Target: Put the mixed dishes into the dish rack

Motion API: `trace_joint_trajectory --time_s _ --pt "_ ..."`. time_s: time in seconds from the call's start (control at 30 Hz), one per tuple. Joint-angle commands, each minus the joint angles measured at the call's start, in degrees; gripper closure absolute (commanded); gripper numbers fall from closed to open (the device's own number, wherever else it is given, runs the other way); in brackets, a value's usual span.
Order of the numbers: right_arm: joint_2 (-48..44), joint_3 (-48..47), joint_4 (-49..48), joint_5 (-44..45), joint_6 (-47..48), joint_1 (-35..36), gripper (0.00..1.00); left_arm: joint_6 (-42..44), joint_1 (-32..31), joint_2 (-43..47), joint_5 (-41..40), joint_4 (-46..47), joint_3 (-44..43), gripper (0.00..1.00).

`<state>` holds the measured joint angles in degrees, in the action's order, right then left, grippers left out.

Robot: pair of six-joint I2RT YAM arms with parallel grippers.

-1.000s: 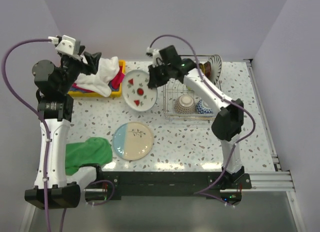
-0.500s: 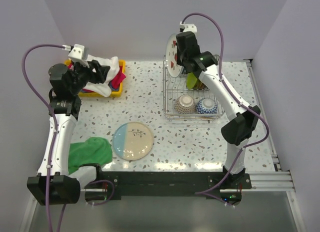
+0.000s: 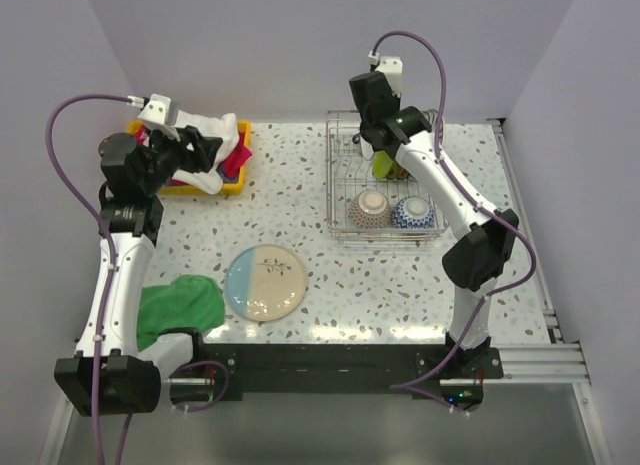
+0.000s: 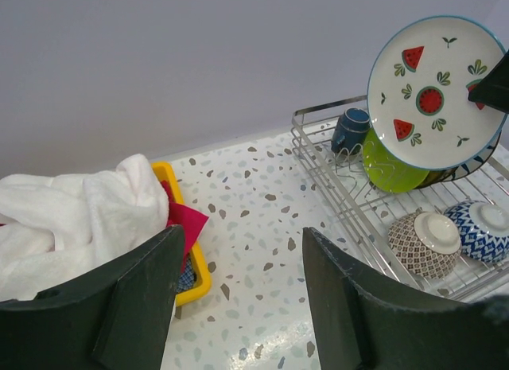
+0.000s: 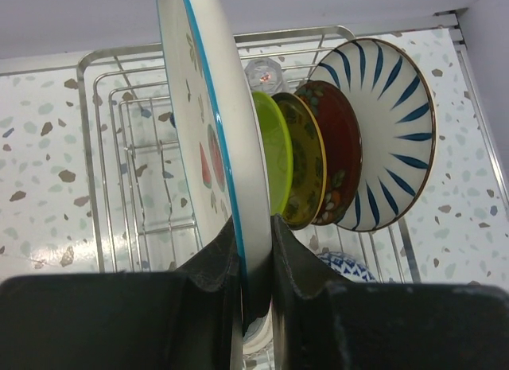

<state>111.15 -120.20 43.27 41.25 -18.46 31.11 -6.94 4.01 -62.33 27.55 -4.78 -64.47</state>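
My right gripper (image 5: pixel 254 259) is shut on the rim of a white watermelon-print plate (image 5: pixel 199 107), held upright on edge over the dish rack (image 5: pixel 103 147). Standing in the rack behind it are a lime plate (image 5: pixel 274 155), an olive plate (image 5: pixel 306 163), the red floral plate (image 5: pixel 338 147) and the striped plate (image 5: pixel 390 139). A clear glass (image 5: pixel 262 70) and a dark blue mug (image 4: pixel 350 130) sit at the rack's back. The brown-patterned bowl (image 3: pixel 372 207) and blue-white bowl (image 3: pixel 412 212) lie upside down in front. My left gripper (image 4: pixel 242 243) hangs open and empty beside the yellow bin.
A blue-and-cream plate (image 3: pixel 266 281) lies on the table at front centre. A green cloth (image 3: pixel 178 307) sits near the left arm's base. The yellow bin (image 3: pixel 200 185) at back left holds a white towel (image 3: pixel 215 135) and coloured cloths. The back wall stands close behind the rack.
My right gripper carried the watermelon plate right to the rack and turned it on edge. The left arm came down over the bin.
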Motion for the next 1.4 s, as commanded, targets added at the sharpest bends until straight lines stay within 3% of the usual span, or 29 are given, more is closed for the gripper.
trace_joint_trajectory --time_s 0.0,0.7,1.37 --pt "-2.52 0.58 -4.51 4.54 -3.51 0.18 1.0 -0.97 0.3 1.59 0.84 1.96 0.83 0.35" --pt "-0.24 5.59 -4.07 5.06 -6.06 0.18 1.0 -0.79 0.3 1.15 1.37 1.44 2.5 0.35" --pt "6.97 4.54 -3.89 2.25 -7.47 0.35 1.0 -0.53 0.21 1.59 3.39 -1.2 5.4 0.36"
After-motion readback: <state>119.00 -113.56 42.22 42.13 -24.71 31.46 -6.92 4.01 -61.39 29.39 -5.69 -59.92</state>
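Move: Ahead of the right hand, which holds the watermelon plate by its near rim, the free rack slot lies about 8 cm farther out and 19 cm below, roughly in line. The green plate stands about 7 cm ahead and 5 cm right, the blue mug 13 cm ahead and 1 cm left; the beige bowl sits 9 cm back, straight in line. From the left hand the slot is some 20 cm ahead, 33 cm right and 25 cm below. Lowering the watermelon plate on edge into the rack just left of the green plate, the right hand sinks about 11 cm in all, pausing after the first 3 cm. It eases back a little at first, then slightly forward and left during the longer drop, tipping down some 10 degrees with its grip kept. The empty left hand sinks about 3.5 cm, fingers still open. ##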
